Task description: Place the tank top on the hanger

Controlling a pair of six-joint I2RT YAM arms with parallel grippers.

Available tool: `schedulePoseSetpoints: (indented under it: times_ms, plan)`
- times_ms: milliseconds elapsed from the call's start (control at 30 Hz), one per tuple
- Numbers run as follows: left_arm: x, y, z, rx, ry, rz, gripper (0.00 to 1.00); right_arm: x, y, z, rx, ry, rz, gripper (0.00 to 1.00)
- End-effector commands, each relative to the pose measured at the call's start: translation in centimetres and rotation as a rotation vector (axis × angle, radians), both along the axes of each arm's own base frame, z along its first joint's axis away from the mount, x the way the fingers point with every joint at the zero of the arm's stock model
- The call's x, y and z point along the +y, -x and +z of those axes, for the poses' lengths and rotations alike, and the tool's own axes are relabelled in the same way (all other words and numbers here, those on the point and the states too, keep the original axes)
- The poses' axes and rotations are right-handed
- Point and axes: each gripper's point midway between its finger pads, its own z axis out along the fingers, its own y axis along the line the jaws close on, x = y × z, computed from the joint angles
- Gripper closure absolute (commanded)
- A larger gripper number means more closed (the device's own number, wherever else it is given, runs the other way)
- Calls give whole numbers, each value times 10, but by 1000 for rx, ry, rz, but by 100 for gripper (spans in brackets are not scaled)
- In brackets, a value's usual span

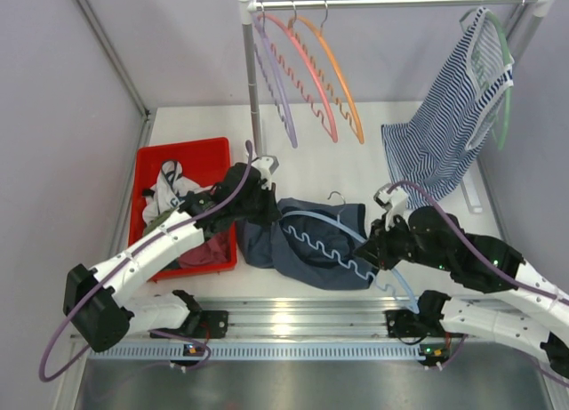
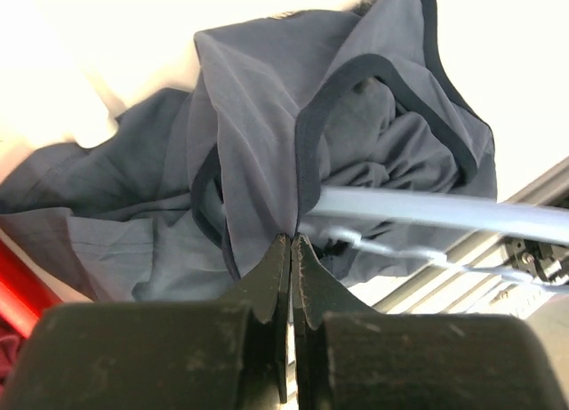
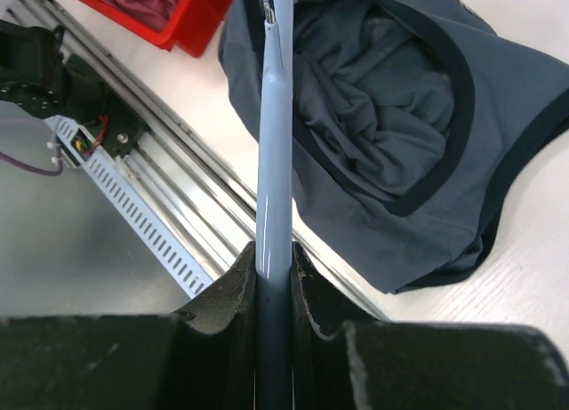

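Note:
The slate-blue tank top (image 1: 307,250) lies crumpled on the table between the two arms. My left gripper (image 1: 267,213) is shut on a fold of its fabric near the navy-trimmed edge; in the left wrist view the fingertips (image 2: 292,241) pinch the tank top (image 2: 267,108). Lying across the garment is the light-blue hanger (image 1: 331,243), wavy side toward the rail, hook (image 1: 336,196) pointing away. My right gripper (image 1: 373,248) is shut on one arm of it. The right wrist view shows the hanger (image 3: 274,143) running straight out of the gripper (image 3: 274,254) beside the tank top (image 3: 400,116).
A red bin (image 1: 182,149) of other clothes sits left of the tank top. At the back, a rail (image 1: 391,1) carries purple, pink and orange hangers (image 1: 307,72) and a striped top (image 1: 449,116) on a green hanger. An aluminium rail (image 1: 302,317) runs along the near edge.

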Motion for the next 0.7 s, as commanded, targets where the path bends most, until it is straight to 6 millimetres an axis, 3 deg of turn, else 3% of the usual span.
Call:
schedulePoseSetpoints:
  times_ms: [0,233,500,667]
  plan:
    - [-11,2,32,-58,77,-63,100,21,5,19,-50,-120,88,100]
    - [-20,23,54,-70,153,-184,100,39,-9,-2,-123,-127,115,100]
    - [-38,62,63,-27,212,-385,100,56,-18,2,-217,-204,147,100]
    - [-43,63,81,-79,232,-407,100,69,-14,-6,-245,-255,211,100]
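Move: The left hand pinches the tank top's dark-edged strap; the held hanger's free end lies roughly 3 cm to its right, level ahead, 3 cm lower. For the right hand, gripping the hanger, that strap is about 12 cm ahead, 21 cm left, 5 cm below. The tank top's body lies some 10 cm ahead and 12 cm left of the right hand, 20 cm down. The red box stands about 22 cm left and 8 cm ahead of the left hand, 15 cm below. Right hand slides the hanger about 5 cm left and down as left draws the pinched strap back and up. ##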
